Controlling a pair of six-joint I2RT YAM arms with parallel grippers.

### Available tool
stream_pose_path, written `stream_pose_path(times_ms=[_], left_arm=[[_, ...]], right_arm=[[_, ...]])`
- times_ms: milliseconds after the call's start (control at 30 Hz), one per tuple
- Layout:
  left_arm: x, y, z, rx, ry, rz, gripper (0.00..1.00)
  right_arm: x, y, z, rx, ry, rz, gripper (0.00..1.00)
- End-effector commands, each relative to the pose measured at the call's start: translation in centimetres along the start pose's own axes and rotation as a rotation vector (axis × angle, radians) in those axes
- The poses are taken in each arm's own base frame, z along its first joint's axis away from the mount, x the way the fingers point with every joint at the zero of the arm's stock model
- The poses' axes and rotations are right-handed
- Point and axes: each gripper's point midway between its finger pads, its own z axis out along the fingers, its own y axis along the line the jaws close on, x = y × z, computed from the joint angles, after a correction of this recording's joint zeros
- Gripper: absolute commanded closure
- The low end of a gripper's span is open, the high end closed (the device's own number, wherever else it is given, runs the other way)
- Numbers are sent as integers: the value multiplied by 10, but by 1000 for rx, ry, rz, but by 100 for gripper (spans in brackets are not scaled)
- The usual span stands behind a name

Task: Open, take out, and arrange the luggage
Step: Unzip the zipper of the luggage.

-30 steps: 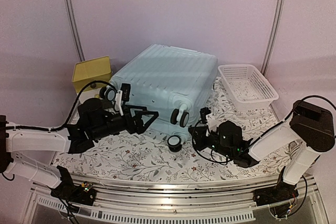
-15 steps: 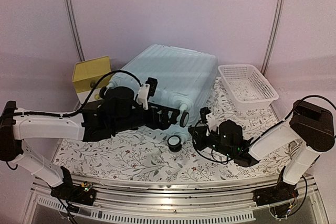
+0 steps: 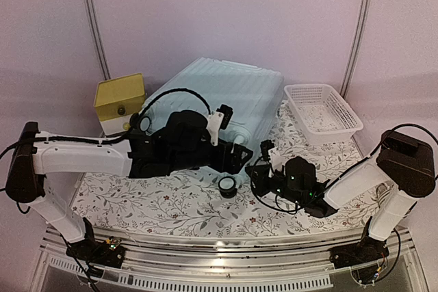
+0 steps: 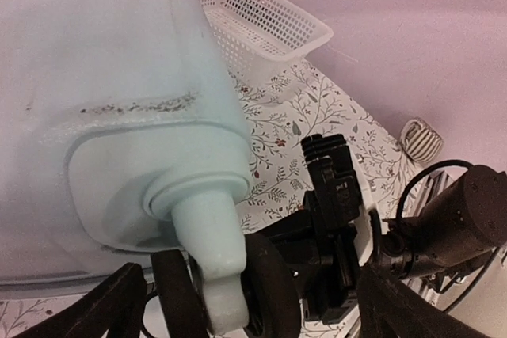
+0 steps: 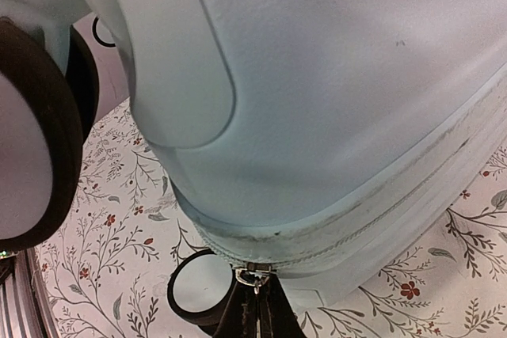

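Observation:
The luggage [image 3: 226,94], a pale mint ribbed hard-shell case, lies flat mid-table on the floral cloth. My left arm reaches across its front. In the left wrist view the left gripper [image 4: 253,314] stands open, its fingers [image 4: 119,306] spread either side of a corner caster post [image 4: 210,267] and its black wheel [image 4: 273,290]. My right gripper [image 3: 259,172] sits at the luggage's near right corner. In the right wrist view the right gripper [image 5: 255,310] is shut on the metal zipper pull [image 5: 253,277] at the seam of the luggage [image 5: 317,77]. Another caster wheel [image 5: 194,290] lies just left of it.
A white lattice basket [image 3: 321,111] stands right of the luggage, also visible as the basket [image 4: 261,21] in the left wrist view. A yellow-topped box [image 3: 120,100] sits at the back left. The two grippers are close together at the luggage's front right corner.
My left arm has swung right along the luggage's front, from its middle to the right front caster, staying open. The right arm has not moved.

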Motion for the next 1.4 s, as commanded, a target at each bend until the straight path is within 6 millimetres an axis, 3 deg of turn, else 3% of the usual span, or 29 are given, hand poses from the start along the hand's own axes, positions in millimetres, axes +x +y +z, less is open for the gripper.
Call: stream_pose_path(times_ms=[0,367,533,1000,1167,1300,1333,1367], left_arm=[[15,1,9,-52,67,67,8],[18,15,11,-123,89,142,70],[15,16,7,-132,83,155,83],[9,-15,7,40,54,130,85],[8,-39,15,151,45,87,85],[4,-68,19,277,19,64,82],[4,-75,19,304,15,65,77],[4,-81,19,326,14,68,65]], right_arm=[[5,-3,-1,1,15,0,99],[0,-32,-17,-2,30,28,99],[-3,-50,-12,24,55,41,99],[-21,-138,22,308,114,172,97],[-36,-143,10,322,78,184,69],[-55,-137,-12,322,37,151,60],[-59,-136,-18,323,31,144,57],[-59,-135,-24,325,44,132,53]])
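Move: The right hand already has the zipper pull in its shut fingers, at the luggage's near right corner. The lower wheel is about 8 cm to its left, level with it and 6 cm lower; the white basket lies some 28 cm ahead, 25 cm to the right and 8 cm below. The left hand's open fingers straddle the upper wheel, about 1 cm ahead, 1 cm to the right and 3 cm below; the lower wheel is roughly 15 cm beneath that hand, 3 cm to its left. The left fingers sink about 2.5 cm over the upper wheel and close on it from both sides, then keep hold to brace the luggage. The right hand, still pinching the zipper pull, drags it along the luggage's right side, first rightward, then mostly forward, about 9 cm; then it opens, lets go and backs off rightward another 5 cm, turning clockwise some 15 degrees. ##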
